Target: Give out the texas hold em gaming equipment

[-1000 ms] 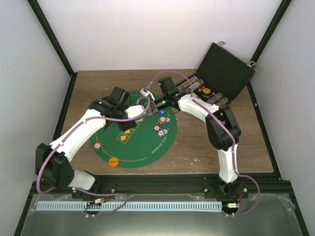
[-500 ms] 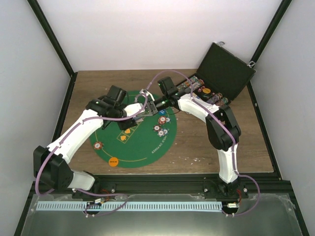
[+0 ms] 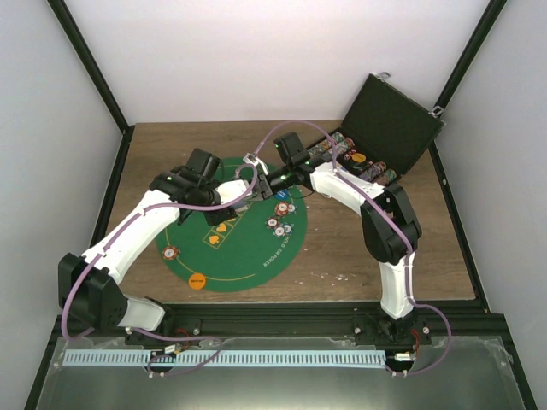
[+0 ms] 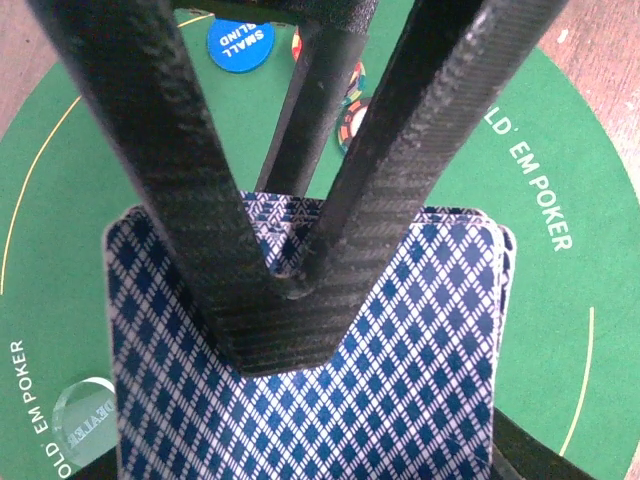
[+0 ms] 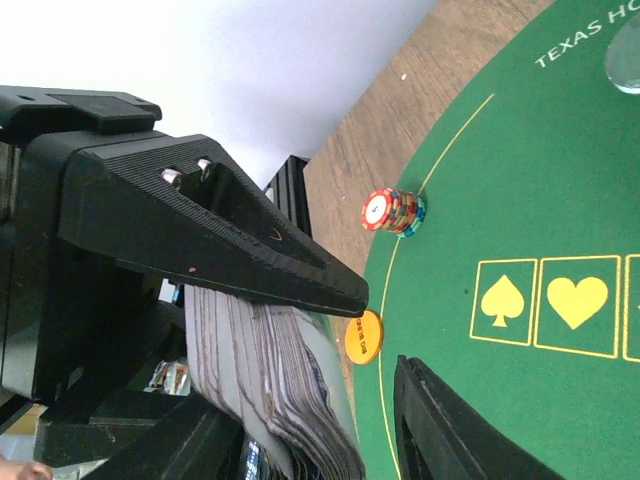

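My left gripper (image 4: 290,350) is shut on a deck of blue diamond-backed playing cards (image 4: 400,380), held flat over the green mat (image 4: 560,330). From the other side my right gripper (image 5: 383,332) faces the deck's edge (image 5: 270,390); its jaws stand apart, the upper finger (image 5: 250,250) over the top card. From above, both grippers (image 3: 244,198) (image 3: 267,184) meet at the mat's far part. A striped chip stack (image 5: 394,211) and an orange disc (image 5: 365,336) lie on the mat's left; a blue disc (image 4: 240,42) and loose chips (image 3: 279,207) lie on its right.
The black case (image 3: 389,120) stands open at the back right with rows of chips (image 3: 342,145) in its base. A clear dealer button (image 4: 85,425) lies on the mat under the deck. Bare wooden table (image 3: 342,248) surrounds the mat.
My right gripper's jaws have opened at the deck. The left arm stayed almost in place, still holding the cards.
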Controlling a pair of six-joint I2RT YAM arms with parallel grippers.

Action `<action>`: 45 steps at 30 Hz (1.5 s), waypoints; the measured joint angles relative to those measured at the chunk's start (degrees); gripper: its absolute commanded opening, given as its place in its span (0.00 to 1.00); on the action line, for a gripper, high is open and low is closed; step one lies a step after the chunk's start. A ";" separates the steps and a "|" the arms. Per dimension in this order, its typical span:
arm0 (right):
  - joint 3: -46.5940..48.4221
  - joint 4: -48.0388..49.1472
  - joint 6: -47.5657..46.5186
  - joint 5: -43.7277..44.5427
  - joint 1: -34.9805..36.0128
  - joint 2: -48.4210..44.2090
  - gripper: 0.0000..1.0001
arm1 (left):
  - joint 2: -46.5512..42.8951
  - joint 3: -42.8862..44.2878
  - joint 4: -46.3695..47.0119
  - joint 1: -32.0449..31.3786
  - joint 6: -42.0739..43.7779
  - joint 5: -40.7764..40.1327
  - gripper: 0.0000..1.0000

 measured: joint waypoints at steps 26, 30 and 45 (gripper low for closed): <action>0.00 -6.23 -2.67 8.46 -0.39 -4.35 0.24 | 0.00 -1.09 0.72 0.00 0.48 -1.18 0.44; 0.00 -6.99 -2.99 9.05 -0.48 -4.94 0.23 | -0.02 -1.11 0.72 0.00 0.68 -1.18 0.44; 0.00 -9.88 -4.20 11.67 -0.52 -6.16 0.07 | -0.26 -2.32 0.85 0.00 1.05 -1.38 0.44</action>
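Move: Resting already between the left fingers, the playing card deck has its middle about 1 cm right of the left hand. Reaching in from the right, the right hand's open fingers straddle the deck's right end, its middle some 3 cm left and 1 cm below. On the mat, roughly 19 cm below the right hand, the blue small blind chip lies about 11 cm right and 1 cm ahead, and the clear dealer disc 11 cm left and 1 cm ahead. Drawing back to the right by a little over 2 cm along the deck, the right hand shuts its fingers most of the way around the deck's right end, after edging slightly forward and while rising nearly 1 cm and turning some 10 degrees. The left hand keeps its hold of the deck's edges and eases down about 1 cm. ##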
